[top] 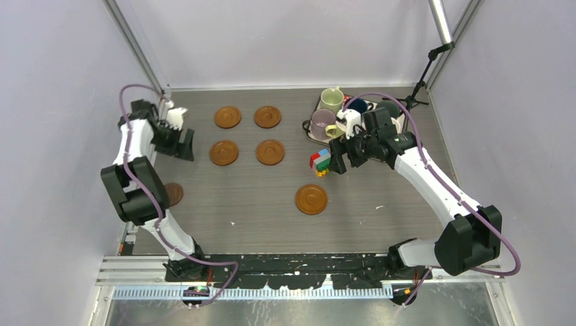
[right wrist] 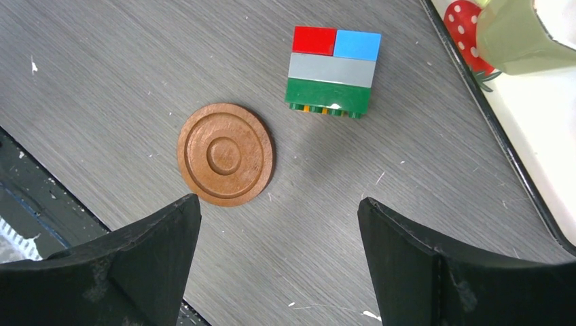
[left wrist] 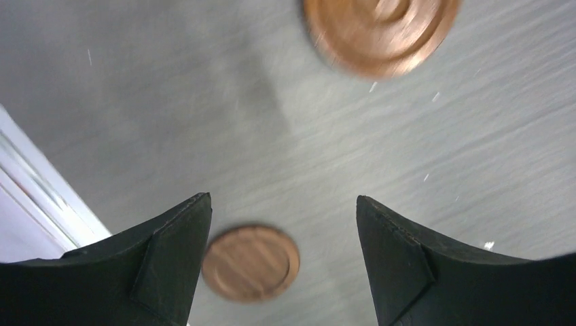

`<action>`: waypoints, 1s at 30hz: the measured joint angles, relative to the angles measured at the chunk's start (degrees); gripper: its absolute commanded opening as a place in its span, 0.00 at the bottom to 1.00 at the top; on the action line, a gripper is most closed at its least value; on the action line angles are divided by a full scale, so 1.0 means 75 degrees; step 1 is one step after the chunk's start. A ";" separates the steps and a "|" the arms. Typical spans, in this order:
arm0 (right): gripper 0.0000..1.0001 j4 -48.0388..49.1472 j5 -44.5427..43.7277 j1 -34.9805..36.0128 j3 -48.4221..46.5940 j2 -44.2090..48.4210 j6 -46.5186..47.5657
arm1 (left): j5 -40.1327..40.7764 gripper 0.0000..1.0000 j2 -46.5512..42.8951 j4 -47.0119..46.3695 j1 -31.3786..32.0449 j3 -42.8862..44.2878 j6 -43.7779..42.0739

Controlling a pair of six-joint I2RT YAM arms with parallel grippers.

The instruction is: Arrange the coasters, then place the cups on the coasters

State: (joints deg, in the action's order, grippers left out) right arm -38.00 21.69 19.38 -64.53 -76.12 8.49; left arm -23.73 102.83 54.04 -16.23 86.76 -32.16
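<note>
Four brown coasters lie in a two-by-two square at the back middle of the table. A fifth coaster lies alone nearer the front, and a darker coaster peeks out from behind the left arm. Cups stand together at the back right: light green, mauve and dark blue. My left gripper hovers left of the square, open and empty, with a coaster seen below between its fingers. My right gripper hangs open and empty near the cups, above bare table beside a coaster.
A multicoloured block toy sits just left of my right gripper. The cups stand on a white strawberry-print tray. A small stand is in the back right corner. Walls close the table at the left, back and right.
</note>
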 measured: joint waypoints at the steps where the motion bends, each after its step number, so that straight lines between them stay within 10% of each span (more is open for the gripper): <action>1: 0.90 -0.0035 0.0023 0.0000 -0.0012 0.0000 0.0000 | -0.0009 0.80 -0.0114 -0.0003 -0.0318 -0.0294 -0.0137; 13: 0.90 -0.0286 0.0274 0.0000 -0.0245 -0.0303 -0.0082 | 0.0189 0.66 -0.0187 -0.0093 -0.2594 -0.1807 -0.1341; 30: 0.90 -0.0452 0.0382 0.0003 -0.0350 -0.0545 -0.0117 | 0.0627 0.53 0.0140 -0.0796 -0.2748 -0.2506 -0.1577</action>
State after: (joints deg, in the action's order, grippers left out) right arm -41.39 24.56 19.40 -67.16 -80.20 7.62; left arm -19.03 103.88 48.07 -36.84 67.96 -43.99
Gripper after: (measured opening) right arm 0.900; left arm 0.550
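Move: The left hand, empty, is going for the dark coaster, which lies about 12 cm back and 8 cm to its left, some 11 cm below. At much the same depth, the nearest brown coaster is roughly 3 cm ahead and 10 cm to the hand's right, and another stands about 16 cm ahead and 10 cm right. From the right hand, the dark coaster is some 58 cm left, 5 cm back and 16 cm down. Back and to the left in one quick diagonal of about 15 cm, sinking as it goes, the left hand swings to the dark coaster, then slows and drops nearly straight onto its left rim, some 10 cm down in all. The wrist turns about 10 degrees counter-clockwise and brings the fingers nearer vertical while they close partway, one tip just outside the rim, the other over the top. ##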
